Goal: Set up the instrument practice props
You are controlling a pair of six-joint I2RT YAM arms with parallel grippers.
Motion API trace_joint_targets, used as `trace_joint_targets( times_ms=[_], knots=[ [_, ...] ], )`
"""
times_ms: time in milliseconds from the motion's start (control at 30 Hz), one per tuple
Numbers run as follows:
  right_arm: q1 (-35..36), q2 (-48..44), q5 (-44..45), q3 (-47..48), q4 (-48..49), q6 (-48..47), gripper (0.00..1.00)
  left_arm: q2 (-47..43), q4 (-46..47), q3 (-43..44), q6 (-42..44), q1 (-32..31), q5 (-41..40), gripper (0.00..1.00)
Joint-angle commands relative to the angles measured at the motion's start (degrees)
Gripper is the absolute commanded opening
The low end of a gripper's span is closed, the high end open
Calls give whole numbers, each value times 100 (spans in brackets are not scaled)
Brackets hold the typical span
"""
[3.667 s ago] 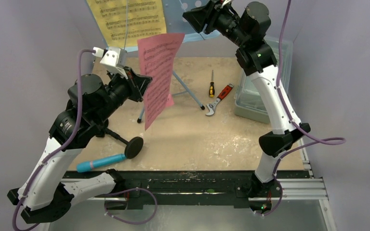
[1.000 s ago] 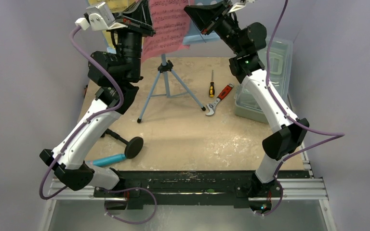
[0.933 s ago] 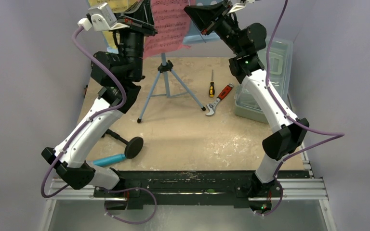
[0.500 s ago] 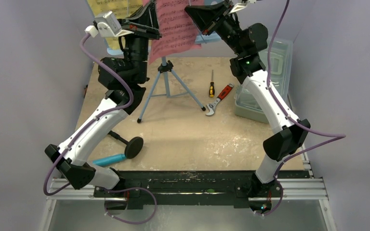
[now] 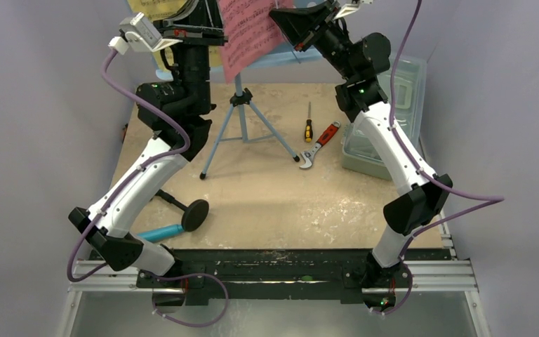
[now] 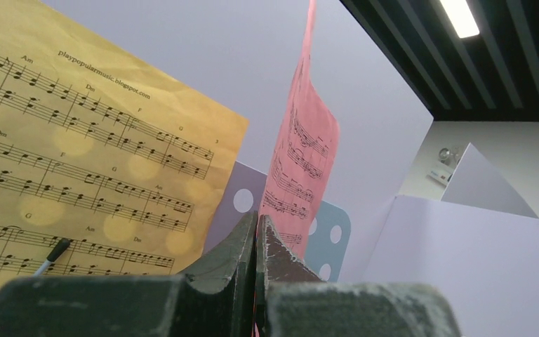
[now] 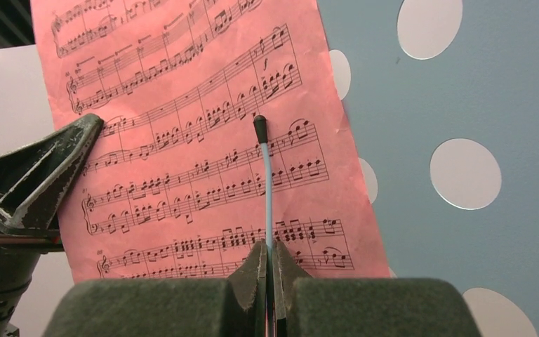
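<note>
The light blue music stand [image 5: 241, 119] stands on its tripod legs at the back of the table. My left gripper [image 5: 214, 28] is shut on the edge of the pink page [image 5: 249, 31] and holds it up against the stand's perforated desk [image 7: 463, 105]. In the left wrist view the gripper [image 6: 256, 228] pinches the pink page [image 6: 302, 161] beside the yellow page [image 6: 77, 161]. My right gripper [image 7: 267, 253] is shut on the stand's thin blue page-holder wire [image 7: 267, 182], which lies over the pink page [image 7: 196, 140]. The cyan microphone [image 5: 160, 233] and the black mic stand [image 5: 195, 213] lie at the front left.
A screwdriver [image 5: 308, 126] and a red-handled wrench [image 5: 321, 144] lie right of the tripod. A clear lidded box [image 5: 386, 119] stands at the right edge under my right arm. Grey walls enclose the table on three sides.
My left arm has raised the pink page from beside the tripod up to the stand's desk, then shifted it slightly right. My right gripper has barely moved.
</note>
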Motion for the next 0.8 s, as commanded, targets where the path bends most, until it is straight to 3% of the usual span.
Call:
trace_joint_targets(
  times_ms=[0, 767],
  knots=[
    [-23, -322, -128, 350, 343, -1, 0, 165, 256, 250, -256, 54, 280, 0],
    [-17, -439, -44, 138, 340, -115, 0, 911, 213, 442, -413, 465, 944, 0]
  ],
)
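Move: The left hand holds the pink sheet by its left edge. The right-hand wire of the music stand, where it is being held out, lies about 12 cm to its right, 7 cm ahead and 7 cm lower. The yellow sheet on the stand has its middle about 12 cm to the left hand's left and 8 cm ahead, at about its height. For the right hand, the wire sits right between its fingers. With its fingers still shut on the pink sheet's left edge, the left hand carries it forward and to the right, about 5 cm each way, while sinking some 3 cm towards the held-out wire, so the sheet feeds in behind it; it rolls about 5 degrees, left side up, and eases off at the end with a slight drift back left. The right hand stays in place, keeping the wire pinched away from the stand plate. ##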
